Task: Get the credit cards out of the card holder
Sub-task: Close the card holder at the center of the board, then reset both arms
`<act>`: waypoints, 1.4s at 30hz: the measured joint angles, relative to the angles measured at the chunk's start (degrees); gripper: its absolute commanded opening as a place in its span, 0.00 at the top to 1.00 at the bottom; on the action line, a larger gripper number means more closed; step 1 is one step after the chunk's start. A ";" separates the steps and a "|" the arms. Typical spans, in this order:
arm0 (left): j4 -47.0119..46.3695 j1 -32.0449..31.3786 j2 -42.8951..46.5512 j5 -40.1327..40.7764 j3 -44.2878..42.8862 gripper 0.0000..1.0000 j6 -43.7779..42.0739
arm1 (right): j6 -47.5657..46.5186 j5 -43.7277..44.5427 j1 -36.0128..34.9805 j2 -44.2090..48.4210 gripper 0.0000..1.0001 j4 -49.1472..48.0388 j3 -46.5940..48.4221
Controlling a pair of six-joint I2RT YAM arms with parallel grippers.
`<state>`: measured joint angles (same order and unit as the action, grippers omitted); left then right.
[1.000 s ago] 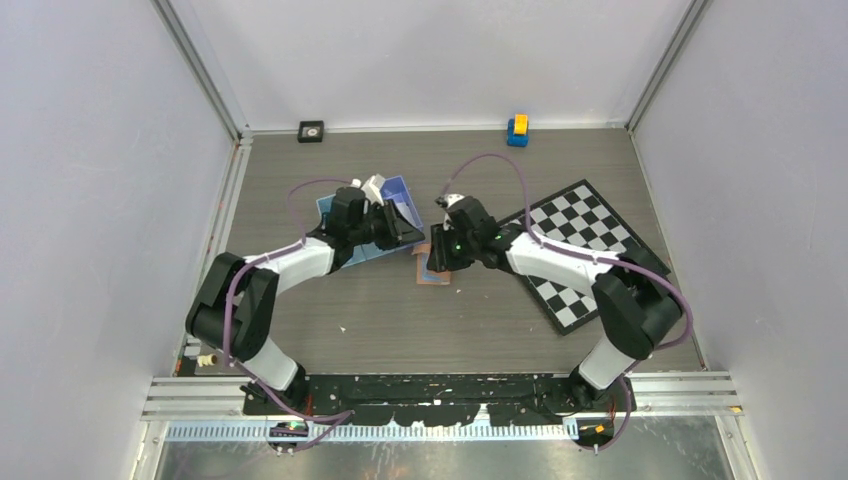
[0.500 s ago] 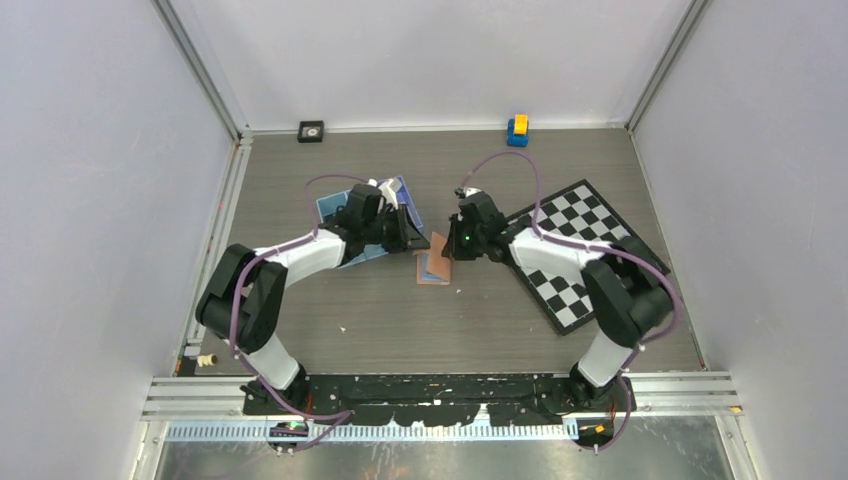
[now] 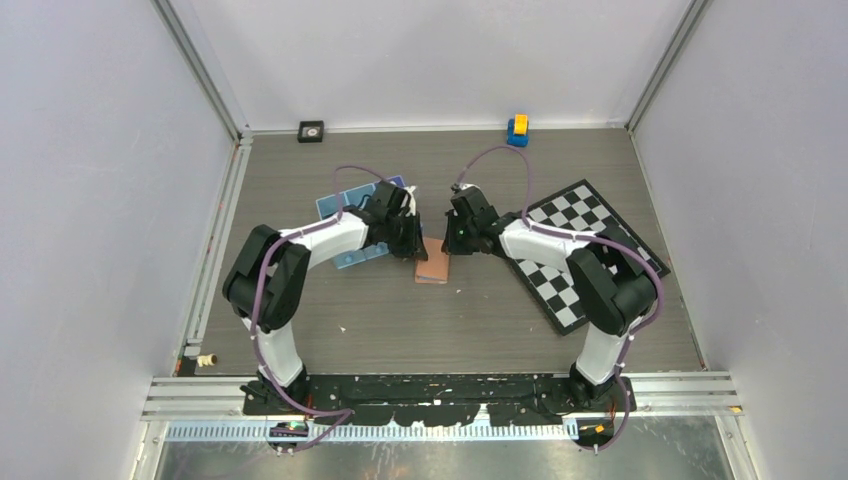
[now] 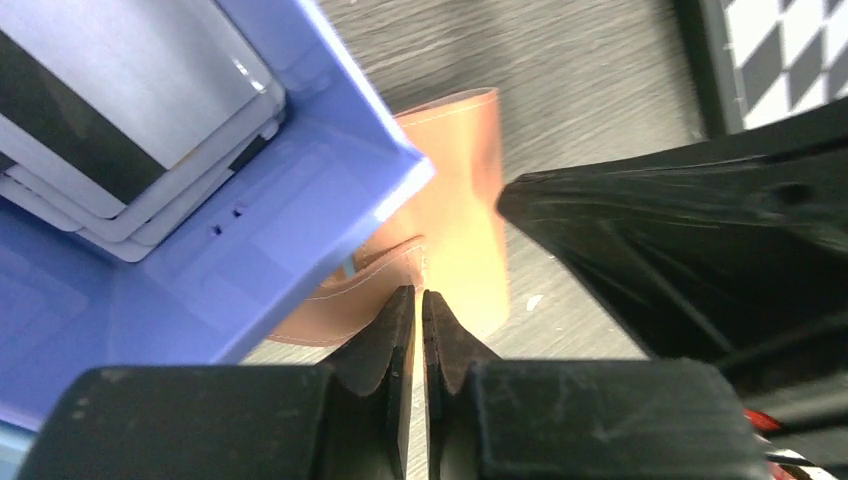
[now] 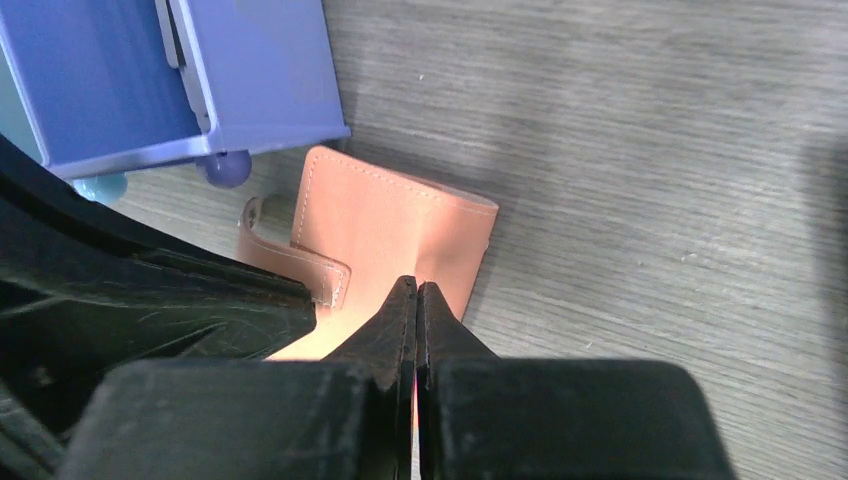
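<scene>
The tan card holder (image 3: pixel 432 268) lies flat on the table between both arms, its strap (image 5: pixel 300 265) toward the left arm. No card shows in it. My left gripper (image 4: pixel 421 293) is shut to a hairline slit, tips over the card holder (image 4: pixel 455 190) by its strap, with nothing seen between them. The right gripper (image 5: pixel 416 285) is shut, its tips on the card holder (image 5: pixel 390 220) near its edge. Pale credit cards (image 4: pixel 110 120) with a dark stripe lie stacked in the blue tray (image 4: pixel 300 200). In the top view my left gripper (image 3: pixel 412 248) faces the right gripper (image 3: pixel 452 243) closely.
The blue tray (image 3: pixel 340 207) sits just left of the holder, under the left arm. A checkered board (image 3: pixel 590 240) lies to the right beneath the right arm. A yellow and blue toy (image 3: pixel 517 129) and a small black object (image 3: pixel 311 131) stand along the back wall.
Both grippers have come down lower at the holder. The right jaws have shut and the left jaws have narrowed. The bluish patch seen on the holder now barely shows.
</scene>
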<state>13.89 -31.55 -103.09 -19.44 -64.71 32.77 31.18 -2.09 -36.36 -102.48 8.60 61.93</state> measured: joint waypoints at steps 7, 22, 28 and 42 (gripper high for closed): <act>6.67 -0.87 -3.19 3.48 -3.28 0.94 -2.86 | 0.00 2.12 0.04 -3.19 0.99 1.09 2.49; 9.97 -1.88 -5.35 4.74 -6.43 0.95 -4.79 | 0.61 -5.31 -1.60 2.62 1.00 0.37 -3.61; 9.97 -1.88 -5.33 4.90 -6.43 0.95 -4.76 | 0.52 -8.72 -2.45 -1.53 1.00 1.66 -1.20; 2.36 -2.21 22.43 14.40 9.70 0.01 -6.23 | -4.85 9.73 -1.66 35.17 0.32 -8.11 -17.90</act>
<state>16.25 -33.76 -80.66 -5.04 -55.00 26.55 26.33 7.64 -38.02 -67.31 0.49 44.03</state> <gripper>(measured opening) 0.660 0.414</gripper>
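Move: Between the two hands lies the folded card holder: its middle is about 2 cm to the left hand's right, level fore and aft, and roughly 3 cm below. From the right hand it is about 3 cm left, 2 cm back and 2 cm below. The drawer box stands about 11 cm left of the left hand and 8 cm farther out; the chessboard's middle is some 26 cm right of the right hand and about 1 cm back. Pressing with nearly shut fingertips, the left hand sinks about 2.5 cm onto the holder's strap side and stays there. The right bears down on the cover near its right edge, lifts slightly, shifts some 5 cm back and a little left, and presses again nearer the base. Both then come up fast, drawing apart, opening and swinging their fingers forward, the right rising about 15 cm. ##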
